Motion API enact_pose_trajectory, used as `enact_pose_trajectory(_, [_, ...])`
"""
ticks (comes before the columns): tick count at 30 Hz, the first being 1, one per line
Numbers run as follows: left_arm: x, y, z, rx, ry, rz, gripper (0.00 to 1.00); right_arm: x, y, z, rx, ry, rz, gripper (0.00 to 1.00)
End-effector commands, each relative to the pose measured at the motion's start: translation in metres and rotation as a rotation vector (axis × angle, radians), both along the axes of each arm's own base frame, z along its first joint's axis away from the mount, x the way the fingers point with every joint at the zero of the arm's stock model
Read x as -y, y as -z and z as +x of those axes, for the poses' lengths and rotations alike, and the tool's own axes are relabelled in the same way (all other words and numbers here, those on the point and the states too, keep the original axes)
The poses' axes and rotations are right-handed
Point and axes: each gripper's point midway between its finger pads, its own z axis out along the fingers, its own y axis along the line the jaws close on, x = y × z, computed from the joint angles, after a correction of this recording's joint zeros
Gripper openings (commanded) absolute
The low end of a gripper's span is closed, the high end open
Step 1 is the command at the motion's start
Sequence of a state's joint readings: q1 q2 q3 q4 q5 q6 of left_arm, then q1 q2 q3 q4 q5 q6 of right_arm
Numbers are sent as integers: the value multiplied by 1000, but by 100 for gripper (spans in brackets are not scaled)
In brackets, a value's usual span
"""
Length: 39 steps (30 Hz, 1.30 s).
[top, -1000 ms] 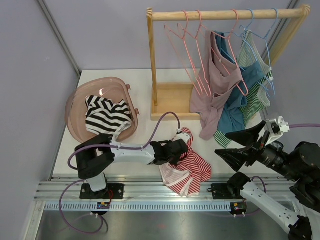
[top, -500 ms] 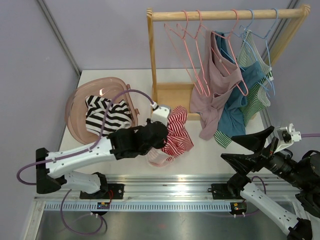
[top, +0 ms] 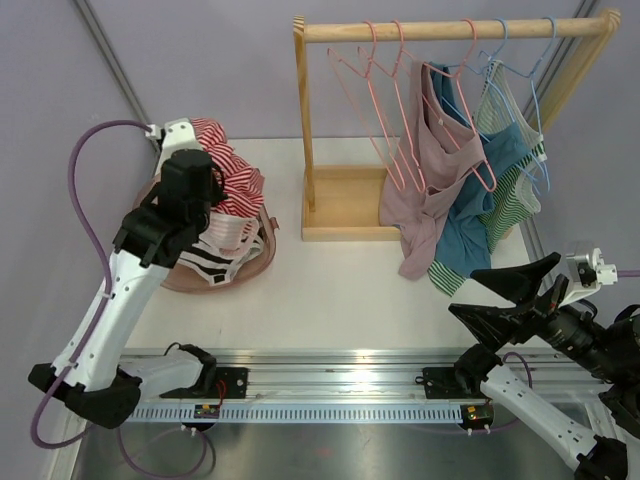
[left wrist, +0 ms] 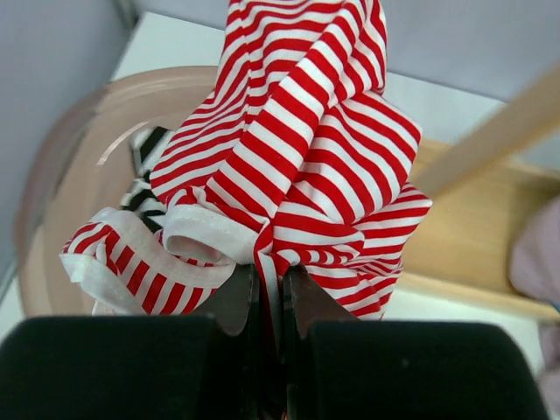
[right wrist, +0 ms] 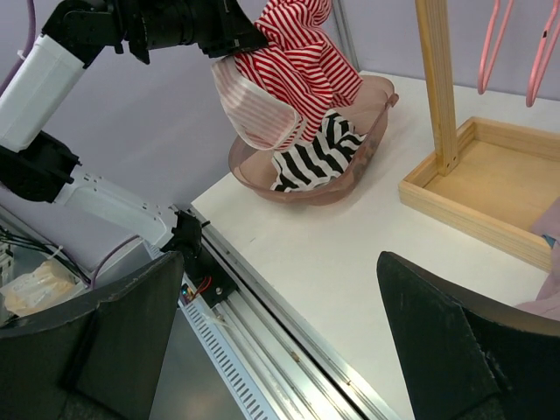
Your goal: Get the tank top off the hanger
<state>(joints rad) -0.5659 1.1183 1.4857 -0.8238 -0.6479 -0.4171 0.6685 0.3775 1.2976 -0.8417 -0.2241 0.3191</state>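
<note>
My left gripper (top: 200,182) is shut on a red-and-white striped tank top (top: 228,190) and holds it above the pink basket (top: 149,206). In the left wrist view the gripper (left wrist: 269,293) pinches the tank top (left wrist: 302,166) between its fingers, with the basket (left wrist: 66,184) below. The tank top (right wrist: 289,66) also shows in the right wrist view, hanging over the basket (right wrist: 350,179). My right gripper (top: 505,295) is open and empty at the table's front right. Pink hangers (top: 385,100) hang bare on the wooden rack (top: 450,30).
A black-and-white striped garment (top: 205,262) lies in the basket. A mauve top (top: 430,170), a teal top (top: 480,200) and a green striped top (top: 515,190) hang on the rack. The rack's wooden base tray (top: 345,205) stands right of the basket.
My left arm has swung from the table's front middle up and left, carrying the red striped tank top over the basket. The right gripper has shifted slightly right.
</note>
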Motion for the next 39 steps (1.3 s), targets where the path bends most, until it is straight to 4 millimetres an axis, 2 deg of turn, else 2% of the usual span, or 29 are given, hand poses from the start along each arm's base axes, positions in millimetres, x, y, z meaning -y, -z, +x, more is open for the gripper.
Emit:
enact_pose_trajectory(1, [-30,-13,23,8,-40,-32,0,4,-10,7,6,41,8,100])
enact_pose_trajectory(2, [-38,-13,30,7,-54,-43,0,5,-10,8,6,49,9,99])
enact_pose_trajectory(3, [-44,-2,42,-24,-67,-43,0,5,-9,9,2,53,6,100])
enact_pose_trajectory(4, [-57,-1,53,-26,-76,-75,0,7,-8,11,0,69,-2,99])
enact_pose_trajectory(5, [-62,4,60,-39,-78,-89,0,7,-6,13,-8,78,-10,100])
enact_pose_trajectory(7, [-71,18,81,-79,-71,-116,0,8,-1,19,-32,106,-27,100])
enact_pose_trajectory(9, [-79,23,92,-95,-79,-122,0,7,2,22,-41,109,-37,99])
enact_pose_trajectory(10, [-79,35,101,-131,-73,-124,2,7,3,23,-46,112,-39,100])
enact_pose_trajectory(12, [-84,45,106,-163,-77,-132,7,7,3,26,-52,124,-38,100])
enact_pose_trajectory(15, [-90,55,107,-187,-92,-147,43,12,2,37,-57,188,-34,99])
enact_pose_trajectory(16, [-90,57,105,-187,-96,-151,82,17,1,45,-67,241,-30,99])
enact_pose_trajectory(17, [-92,57,104,-186,-104,-151,99,20,-3,50,-69,270,-19,100])
enact_pose_trajectory(20, [-93,49,97,-184,-100,-144,99,30,-15,71,-88,397,-7,99])
enact_pose_trajectory(23, [-85,43,86,-182,-49,-154,99,38,-24,99,-83,521,-43,99])
enact_pose_trajectory(24, [-76,37,79,-172,2,-160,99,36,-23,111,-92,560,-69,99])
enact_pose_trajectory(25, [-72,38,71,-191,21,-161,99,48,-22,123,-88,655,-99,100])
enact_pose_trajectory(27, [-61,29,51,-180,66,-158,99,55,-21,144,-82,756,-178,100])
enact_pose_trajectory(28, [-56,27,44,-171,89,-155,99,56,-21,149,-80,780,-204,100])
enact_pose_trajectory(29, [-51,34,35,-181,107,-153,99,56,-23,154,-78,795,-221,99])
enact_pose_trajectory(30, [-41,23,21,-137,146,-151,99,53,-27,163,-68,810,-253,100])
enact_pose_trajectory(31, [-36,21,12,-123,166,-150,99,53,-30,167,-60,822,-268,99])
enact_pose_trajectory(32, [-33,23,5,-115,178,-151,99,52,-35,172,-48,833,-271,99])
enact_pose_trajectory(33, [-24,35,-3,-135,202,-151,99,48,-42,179,-40,837,-283,100])
enact_pose_trajectory(34, [-22,28,-17,-89,219,-154,99,46,-45,184,-17,836,-315,98])
enact_pose_trajectory(35, [-14,30,-23,-80,249,-152,99,44,-49,188,-8,842,-324,98])
enact_pose_trajectory(36, [-16,42,-28,-93,233,-140,99,40,-53,199,-1,857,-357,97])
enact_pose_trajectory(38, [-12,41,-43,-57,251,-128,99,31,-63,212,13,858,-389,96])
enact_pose_trajectory(39, [-13,51,-47,-71,242,-116,99,31,-66,217,17,873,-402,96])
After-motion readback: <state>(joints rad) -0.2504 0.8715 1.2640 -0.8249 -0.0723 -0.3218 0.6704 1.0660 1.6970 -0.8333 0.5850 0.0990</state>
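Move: The left hand still grips the red-striped tank top high up; the tub it is headed for has its middle some 9 cm ahead, 8 cm to the left and 33 cm below, with the black-striped top inside, about 7 cm ahead and 6 cm left. From the empty right hand, the mauve top hangs roughly 32 cm ahead, 2 cm left and 11 cm lower; the empty pink hangers are 31 cm ahead and 9 cm left at hand height, the teal top 33 cm ahead, 4 cm right and 14 cm lower. The left fingers let go of the red-striped tank top over the tub, after carrying it about 10 cm each forward and left while sinking 9 cm and tipping down; open, they then draw back some 14 cm, rightward and up. The right hand, staying open, reaches about 20 cm forward towards the mauve top, swinging some 45 degrees clockwise to face the rack. ##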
